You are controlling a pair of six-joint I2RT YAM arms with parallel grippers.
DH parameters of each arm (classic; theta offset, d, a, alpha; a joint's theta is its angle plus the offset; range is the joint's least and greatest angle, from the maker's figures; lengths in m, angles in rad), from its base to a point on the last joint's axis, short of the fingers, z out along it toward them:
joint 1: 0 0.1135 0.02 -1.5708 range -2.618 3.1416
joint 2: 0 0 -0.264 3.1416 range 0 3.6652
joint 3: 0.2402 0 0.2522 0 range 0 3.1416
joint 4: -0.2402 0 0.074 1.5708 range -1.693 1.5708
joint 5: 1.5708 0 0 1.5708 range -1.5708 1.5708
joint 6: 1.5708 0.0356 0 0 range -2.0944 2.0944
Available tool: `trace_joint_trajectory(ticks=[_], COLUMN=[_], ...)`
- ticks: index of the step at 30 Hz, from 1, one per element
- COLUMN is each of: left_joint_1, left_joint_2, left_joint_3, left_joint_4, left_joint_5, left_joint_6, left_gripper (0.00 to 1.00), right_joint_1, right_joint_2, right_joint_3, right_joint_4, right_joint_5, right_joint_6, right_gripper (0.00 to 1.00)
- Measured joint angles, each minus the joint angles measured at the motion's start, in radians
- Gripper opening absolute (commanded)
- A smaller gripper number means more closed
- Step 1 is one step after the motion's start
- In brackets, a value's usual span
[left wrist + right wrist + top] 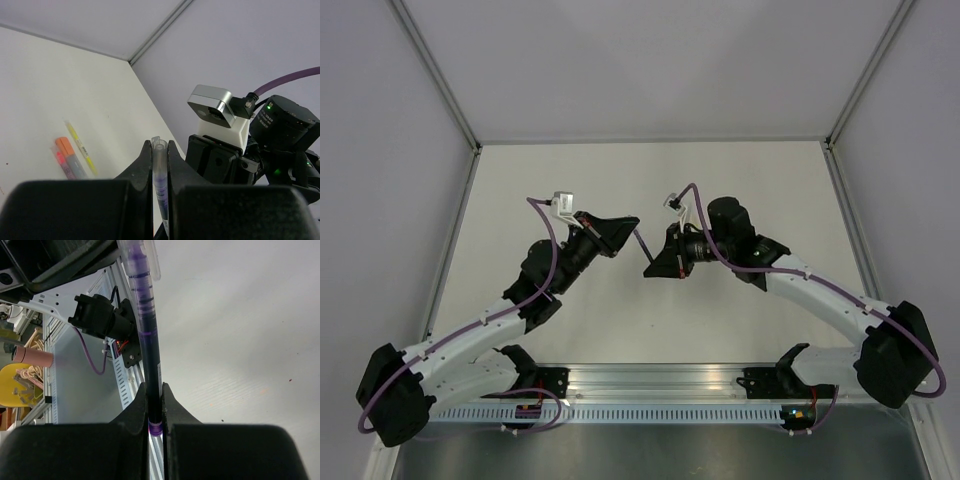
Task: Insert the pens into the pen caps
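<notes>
A dark purple pen (642, 245) spans the gap between my two grippers, lifted above the table. My left gripper (159, 150) is shut on a clear pen cap (160, 157), and the pen's purple tip (161, 187) shows through it. My right gripper (155, 392) is shut on the dark purple pen (150, 350) near its rear end. The clear pen cap (140, 260) covers the pen's far end. On the table lie a pale yellow pen (80, 145), a grey pen wearing an orange pen cap (63, 146) and a pink pen (61, 161).
The right arm's wrist camera (212, 105) sits close in front of my left fingers. A slotted metal rail (650, 385) runs along the near edge between the arm bases. Pale walls (650, 60) enclose the white table (650, 180).
</notes>
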Motion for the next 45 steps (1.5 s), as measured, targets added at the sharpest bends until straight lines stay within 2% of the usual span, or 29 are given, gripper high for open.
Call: trace_joint_trajectory(ticks=[11,15,23,28,32,34,37,41,45], left_joint_1=[0.016,0.016,0.016,0.016,0.013,-0.006,-0.01,0.031,0.063], left_joint_2=[0.055,0.052,-0.044,-0.106,-0.094,-0.073,-0.013,0.066,0.161], left_joint_3=[-0.077,-0.098,-0.122,-0.039,0.084,0.121,0.172,0.236,0.275], left_joint_4=[0.279,0.325,0.273,0.108,-0.05,-0.14,-0.291,-0.437,-0.492], left_joint_5=[0.027,0.039,0.039,0.063,0.108,0.151,0.207,0.231,0.2], left_joint_6=[-0.037,-0.057,-0.065,-0.055,-0.034,-0.028,-0.026,-0.022,-0.014], left_gripper=[0.02,0.02,0.02,0.02,0.02,0.02,0.02,0.02,0.02], right_joint_1=[-0.029,-0.034,-0.036,-0.036,-0.047,-0.065,-0.09,-0.103,-0.102], right_joint_2=[0.073,0.073,0.072,0.045,0.011,-0.007,-0.056,-0.138,-0.227], right_joint_3=[0.103,0.108,0.115,0.115,0.113,0.11,0.075,-0.04,-0.154], right_joint_4=[-0.059,-0.058,-0.044,0.001,0.051,0.114,0.157,0.163,0.105], right_joint_5=[-0.108,-0.139,-0.191,-0.227,-0.209,-0.167,-0.089,0.01,0.128], right_joint_6=[-0.056,-0.081,-0.095,-0.084,-0.051,-0.031,-0.014,-0.016,-0.022], right_gripper=[0.0,0.0,0.0,0.01,0.37,0.42,0.55,0.58,0.59])
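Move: The purple pen is already upright between my hands: its middle is some 3 cm back, 2 cm right and 4 cm below my left hand, which grips the pen cap, and about 3 cm ahead, 2 cm left and 4 cm above my right hand, which pinches its lower end. On the table, from my left hand, the orange marker is about 15 cm ahead, 13 cm right and 28 cm down; the pink pen is 3 cm left of it and 2 cm nearer. With cap and pen still joined, I ease both hands up together, my left one drawing back slightly, until both are about 5 cm higher. Then my right fingers open past halfway and let go of the pen; that hand rises a little more, swings some 5 cm right and sinks. My left hand keeps its pinch on the cap, drops about 10 cm, comes forward again and tips its fingers down. ##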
